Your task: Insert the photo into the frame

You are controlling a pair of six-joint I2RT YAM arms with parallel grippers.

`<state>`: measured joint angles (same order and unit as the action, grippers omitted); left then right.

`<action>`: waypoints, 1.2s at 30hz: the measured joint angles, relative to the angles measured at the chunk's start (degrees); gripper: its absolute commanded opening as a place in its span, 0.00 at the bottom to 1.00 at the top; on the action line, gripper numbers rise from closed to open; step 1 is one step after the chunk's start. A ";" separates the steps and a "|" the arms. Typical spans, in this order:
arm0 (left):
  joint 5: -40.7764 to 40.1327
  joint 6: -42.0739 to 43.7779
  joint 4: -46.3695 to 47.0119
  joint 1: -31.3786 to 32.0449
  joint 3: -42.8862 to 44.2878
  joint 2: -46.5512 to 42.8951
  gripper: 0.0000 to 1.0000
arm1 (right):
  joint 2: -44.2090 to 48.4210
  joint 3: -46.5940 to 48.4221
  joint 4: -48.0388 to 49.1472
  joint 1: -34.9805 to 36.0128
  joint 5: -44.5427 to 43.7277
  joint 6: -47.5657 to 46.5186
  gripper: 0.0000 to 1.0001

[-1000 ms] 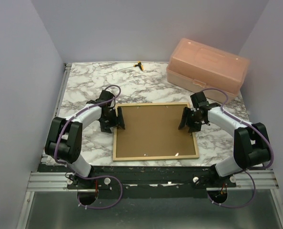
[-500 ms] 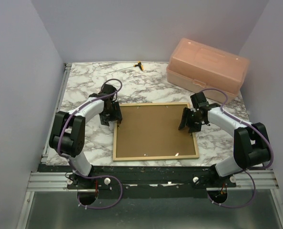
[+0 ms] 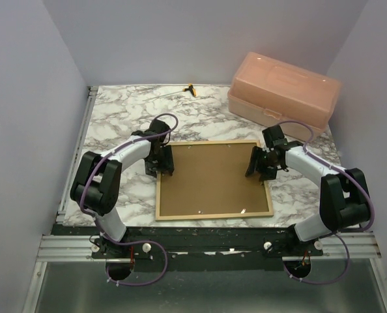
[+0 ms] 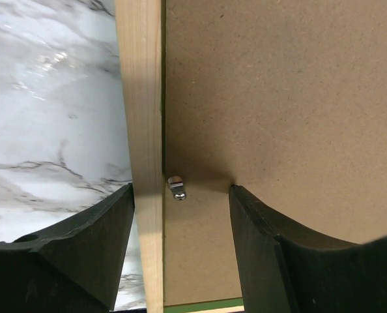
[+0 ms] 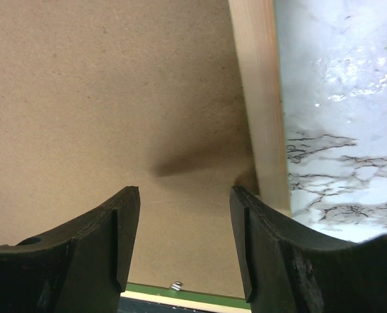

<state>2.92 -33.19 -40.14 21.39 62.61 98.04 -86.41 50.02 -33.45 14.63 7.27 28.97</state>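
The frame (image 3: pixel 213 215) lies face down on the marble table, its bare wood rails around a brown hardboard backing panel (image 3: pixel 210 179). The photo is hidden. My left gripper (image 3: pixel 161 163) hangs over the frame's left rail (image 4: pixel 141 98), open. One finger is on the marble side and the other is over the panel (image 4: pixel 278 98); a small metal tab (image 4: pixel 176 188) sits between them. My right gripper (image 3: pixel 258 166) is open above the panel (image 5: pixel 115 85), its right finger beside the right rail (image 5: pixel 258 98). Neither holds anything.
A pink plastic box (image 3: pixel 285 91) stands at the back right. A small yellow and black object (image 3: pixel 191 89) lies at the table's back edge. Grey walls close in both sides. Small metal tabs (image 3: pixel 242 210) sit along the frame's near rail.
My left gripper has moved right, from the marble beside the frame to over its left rail, and its jaws have narrowed. The right arm and the frame have shifted slightly to the right.
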 measured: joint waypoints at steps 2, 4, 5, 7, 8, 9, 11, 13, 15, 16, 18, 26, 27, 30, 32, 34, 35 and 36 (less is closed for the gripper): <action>1.22 -0.50 0.94 0.90 -0.94 -0.35 0.58 | 0.24 0.00 -0.02 -0.52 -0.07 0.11 0.66; 3.43 -1.18 2.10 1.70 -1.86 -0.55 0.58 | 0.59 0.00 -0.02 -1.40 -0.09 0.22 0.66; 4.24 -1.46 2.71 2.19 -2.14 -0.52 0.58 | 0.59 0.00 -0.02 -1.92 -0.09 0.22 0.66; 5.49 -2.32 3.52 3.54 -2.40 -0.52 0.58 | 0.59 0.00 0.00 -3.04 -0.04 0.26 0.66; 5.77 -2.89 3.91 4.17 -2.43 -0.52 0.58 | 0.59 0.00 -0.02 -3.50 -0.02 0.26 0.66; 5.81 -3.19 4.13 4.42 -2.43 -0.52 0.58 | 0.61 0.00 0.00 -3.89 0.00 0.26 0.66; 5.60 -4.20 4.28 5.14 -2.43 -0.52 0.59 | 0.63 -0.04 0.00 -4.37 0.04 0.22 0.66; 4.83 -5.29 4.39 5.25 -2.56 -0.52 0.58 | 0.72 -0.17 0.00 -4.63 0.11 0.15 0.66; 3.72 -6.51 4.79 5.20 -3.10 -0.61 0.57 | 0.74 -0.31 0.02 -4.63 0.15 0.09 0.66; 3.34 -7.10 5.03 5.16 -3.30 -0.85 0.56 | 0.74 -0.39 0.02 -4.63 0.22 0.07 0.66; 2.49 -7.87 5.27 4.81 -3.65 -1.20 0.53 | 0.74 -0.52 0.02 -4.63 0.57 0.02 0.66; 1.31 -9.62 5.40 3.96 -3.69 -1.22 0.41 | 0.74 -0.83 0.55 -4.63 1.53 -0.11 0.66; 1.31 -9.73 5.38 3.89 -3.56 -1.14 0.35 | 0.74 -0.90 0.61 -4.63 1.60 -0.11 0.66; 1.31 -9.60 5.42 3.85 -3.23 -0.85 0.15 | 0.74 -0.92 0.70 -4.63 1.66 -0.11 0.66; 1.27 -9.46 5.11 3.78 -3.21 -0.98 0.07 | 0.74 -0.92 0.76 -4.63 1.68 -0.11 0.66; 1.33 -9.62 5.07 3.56 -3.21 -1.07 0.00 | 0.74 -0.92 0.83 -4.63 1.68 -0.11 0.66; 1.36 -9.66 5.01 3.52 -3.21 -1.11 0.00 | 0.74 -0.94 0.83 -4.63 1.70 -0.09 0.66; 1.42 -9.68 5.01 3.48 -3.23 -1.20 0.00 | 0.74 -0.96 0.85 -4.63 1.73 -0.09 0.66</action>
<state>4.34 -42.87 -35.14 24.86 59.37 96.84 -85.67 49.06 -32.60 10.00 8.99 28.88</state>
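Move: The frame's left rail runs about 2 cm to the left of the left hand point and 1 cm below it, at the stretch level with the open fingers. A metal clip lies directly beneath, some 1 cm down. The frame's near left corner is about 22 cm back and 2 cm left, its far left corner 16 cm ahead and 2 cm left. From the right hand, that left rail stretch lies roughly 44 cm left and level fore and aft; the right rail is 4 cm right. The frame's left rail is pushed to the right by the left hand's outer finger, the hand going about 4.5 cm right and slightly back. The left hand then eases some 1.5 cm left and about 1 cm forward, and shuts its open fingers to pinch the rail from both sides. The right hand, still open, shifts about 2 cm right towards its own side of the frame. ##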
